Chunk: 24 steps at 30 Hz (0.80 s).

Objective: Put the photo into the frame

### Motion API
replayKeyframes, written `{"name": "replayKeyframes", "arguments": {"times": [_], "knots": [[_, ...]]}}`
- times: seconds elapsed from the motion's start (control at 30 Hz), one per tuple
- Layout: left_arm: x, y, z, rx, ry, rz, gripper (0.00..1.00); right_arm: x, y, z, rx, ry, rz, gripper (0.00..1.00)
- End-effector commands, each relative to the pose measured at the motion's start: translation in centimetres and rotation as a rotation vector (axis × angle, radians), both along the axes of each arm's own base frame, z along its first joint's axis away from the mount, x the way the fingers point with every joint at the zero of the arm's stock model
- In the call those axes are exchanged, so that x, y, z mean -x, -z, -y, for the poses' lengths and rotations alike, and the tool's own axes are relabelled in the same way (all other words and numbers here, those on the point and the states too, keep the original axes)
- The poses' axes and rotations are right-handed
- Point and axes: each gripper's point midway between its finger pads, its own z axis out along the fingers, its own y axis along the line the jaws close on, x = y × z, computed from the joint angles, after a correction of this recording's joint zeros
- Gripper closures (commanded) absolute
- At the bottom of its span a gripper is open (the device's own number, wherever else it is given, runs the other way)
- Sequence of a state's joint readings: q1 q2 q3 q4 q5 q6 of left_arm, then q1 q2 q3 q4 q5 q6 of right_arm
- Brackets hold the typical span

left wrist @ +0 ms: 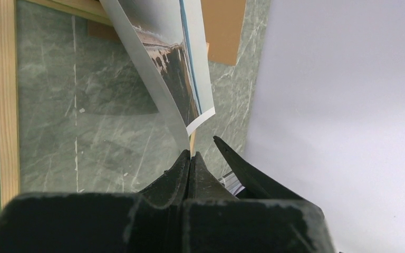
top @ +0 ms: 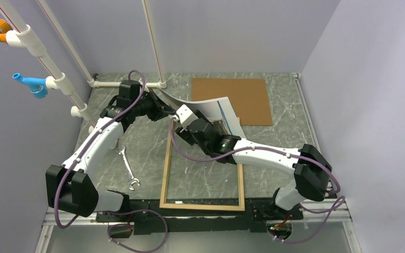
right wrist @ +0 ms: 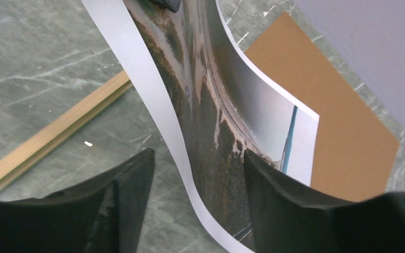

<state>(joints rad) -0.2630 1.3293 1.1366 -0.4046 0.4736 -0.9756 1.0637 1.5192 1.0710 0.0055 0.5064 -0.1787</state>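
The photo (top: 206, 105) hangs curled above the far end of the frame (top: 164, 174), its landscape side with the blue stripe toward the right arm. My left gripper (top: 167, 112) is shut on the photo's edge (left wrist: 174, 68), fingertips (left wrist: 184, 163) pressed together on the sheet. My right gripper (right wrist: 198, 163) is open, and the photo's lower white margin (right wrist: 179, 158) passes between its two fingers without being pinched. The tan wooden frame (left wrist: 5, 105) lies flat on the table, wood face up, with the pane inside it. One frame rail (right wrist: 58, 132) shows below the right gripper.
A plain brown backing board (top: 242, 97) lies flat at the back right, partly under the photo. A silver wrench (top: 129, 169) rests left of the frame. White pipes (top: 58, 79) stand at the back left, and grey walls close in the table.
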Motion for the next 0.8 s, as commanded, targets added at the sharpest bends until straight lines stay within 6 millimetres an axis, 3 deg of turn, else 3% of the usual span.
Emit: {"name": "replayKeyframes", "arguments": {"times": [0.0,0.07,0.23,0.37,0.47,0.6,0.7,0.77], "knots": [[0.3,-2.3,0.4,0.045,0.014,0.062,1.0,-1.0,-2.6,-1.1,-0.055,0.018,0.057,0.43],[0.4,-2.5,0.4,0.05,0.015,0.074,1.0,-1.1,-2.2,-1.2,-0.043,0.02,0.053,0.53],[0.5,-2.4,0.3,0.05,0.014,0.074,1.0,-1.1,-1.7,-1.3,-0.039,0.024,0.042,0.63],[0.6,-2.6,0.3,0.046,0.019,0.09,0.9,-1.0,-1.8,-1.5,-0.04,0.014,0.037,0.77],[0.6,-3.0,0.1,0.043,0.015,0.114,0.74,-1.0,-2.1,-1.4,-0.046,0.016,0.037,0.88],[0.6,-3.6,-0.2,0.04,0.001,0.143,0.38,-1.0,-2.5,-1.2,-0.05,0.029,0.035,1.0],[0.7,-4.1,-0.3,0.033,-0.006,0.166,0.19,-1.1,-3.0,-1.1,-0.052,0.035,0.037,1.0],[0.7,-4.7,-0.4,0.031,-0.003,0.195,0.12,-1.0,-3.3,-1.0,-0.048,0.035,0.033,1.0]]}}
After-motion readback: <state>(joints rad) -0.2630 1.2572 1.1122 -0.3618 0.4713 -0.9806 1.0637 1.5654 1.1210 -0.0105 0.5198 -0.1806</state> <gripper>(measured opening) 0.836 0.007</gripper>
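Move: The photo's near-left corner is already pinched in the left fingers; its middle lies about 13 cm to this hand's right, 9 cm ahead and 12 cm lower. From the right hand, whose open fingers straddle the photo's near edge, that middle is roughly 9 cm ahead, 7 cm right and 8 cm below. The frame's middle is some 5 cm back, 5 cm right and 17 cm below the right hand; the cardboard lies about 24 cm ahead and 19 cm right, equally low. Shut the right gripper fully on the photo's near edge beside the left fingers, letting that hand dip about 1 cm and come back up while it stays almost in place, still pointing forward and left. Once the right fingers are well on their way shut, open the left gripper wide to let go of the corner, raising it about 2 cm clear. ##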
